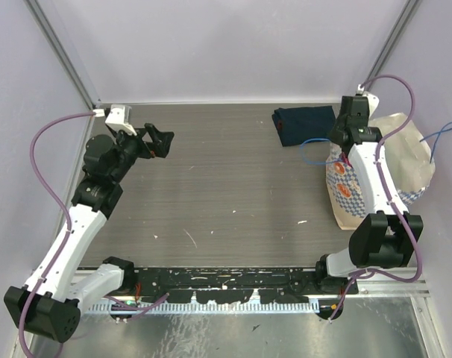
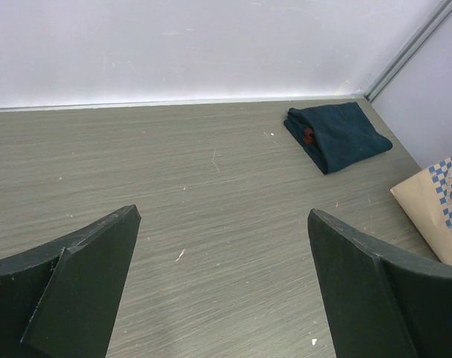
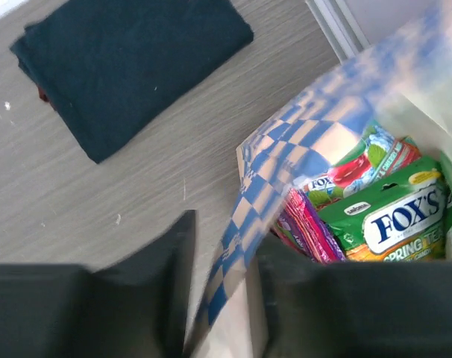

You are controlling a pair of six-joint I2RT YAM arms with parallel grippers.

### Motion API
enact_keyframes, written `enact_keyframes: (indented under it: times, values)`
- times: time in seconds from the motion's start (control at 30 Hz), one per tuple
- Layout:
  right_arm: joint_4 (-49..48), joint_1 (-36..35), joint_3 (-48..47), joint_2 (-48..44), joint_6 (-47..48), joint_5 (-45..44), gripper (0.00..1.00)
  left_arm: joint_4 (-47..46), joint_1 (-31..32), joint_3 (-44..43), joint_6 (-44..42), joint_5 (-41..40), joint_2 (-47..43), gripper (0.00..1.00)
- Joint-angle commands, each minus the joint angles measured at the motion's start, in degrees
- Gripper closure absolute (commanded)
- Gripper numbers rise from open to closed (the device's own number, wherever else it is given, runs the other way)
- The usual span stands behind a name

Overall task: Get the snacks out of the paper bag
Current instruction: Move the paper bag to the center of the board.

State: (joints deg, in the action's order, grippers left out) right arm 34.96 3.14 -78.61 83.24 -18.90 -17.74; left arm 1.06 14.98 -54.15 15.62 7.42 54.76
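The cream-tan paper bag [image 1: 405, 149] with its blue-and-white checkered band stands at the table's right side. Its corner shows in the left wrist view [image 2: 435, 216]. My right gripper [image 1: 347, 154] is at the bag's mouth. In the right wrist view the gripper [image 3: 226, 235] straddles the checkered rim [image 3: 286, 149], one finger outside and one inside. The jaws are partly closed, with a gap still showing beside the paper. Snacks lie inside: a green packet [image 3: 390, 220], a purple one [image 3: 308, 224] and one with red fruit [image 3: 353, 168]. My left gripper [image 1: 162, 142] [image 2: 224, 215] hangs open and empty at the far left.
A folded dark navy cloth [image 1: 304, 124] [image 2: 338, 136] [image 3: 129, 67] lies near the back wall, just left of the bag. One blue cord handle loops off the bag's left side, the other trails toward the right wall. The enclosure walls stand close behind and beside the bag.
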Motion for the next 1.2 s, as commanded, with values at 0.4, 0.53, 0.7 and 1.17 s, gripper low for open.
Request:
enact_keyframes:
  times: [0.4, 0.53, 0.7, 1.17]
  values:
    - [-1.2, -19.8, -4.0, -0.1, -0.7, -3.7, 0.82, -11.4, -0.1, 5.5, 3.0, 5.1, -5.2, 0.02]
    - [-0.2, -25.9, -7.1, 1.4, -1.3, -3.9, 0.85, -4.2, -0.1, 2.3, 0.7, 1.2, -5.2, 0.02]
    - [1.8, -34.6, -12.6, 5.4, -0.3, -9.0, 0.85, -7.2, -0.1, 5.4, 1.4, -2.2, -8.6, 0.02]
    - [6.0, -52.8, -29.8, 21.0, 3.3, -7.9, 0.85, 3.5, -0.1, 1.0, -2.7, -4.3, -8.8, 0.02]
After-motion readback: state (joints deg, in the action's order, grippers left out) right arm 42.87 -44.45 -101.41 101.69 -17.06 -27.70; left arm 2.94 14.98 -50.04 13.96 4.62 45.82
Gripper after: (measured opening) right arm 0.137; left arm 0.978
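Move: The paper bag's left rim is already between the right hand's half-closed fingers; the bag's middle lies about 15 cm to its right, 5 cm back and 8 cm lower. The board's centre is some 34 cm to the left, about level fore and aft, and 20 cm below. The dark cloth lies roughly 22 cm ahead and 5 cm left, 20 cm below. From the left hand, the bag is about 63 cm right, nearly level fore and aft and 19 cm lower. The right hand pinches the paper bag's rim and drags it some 34 cm left, turning about 40 degrees counter-clockwise. ##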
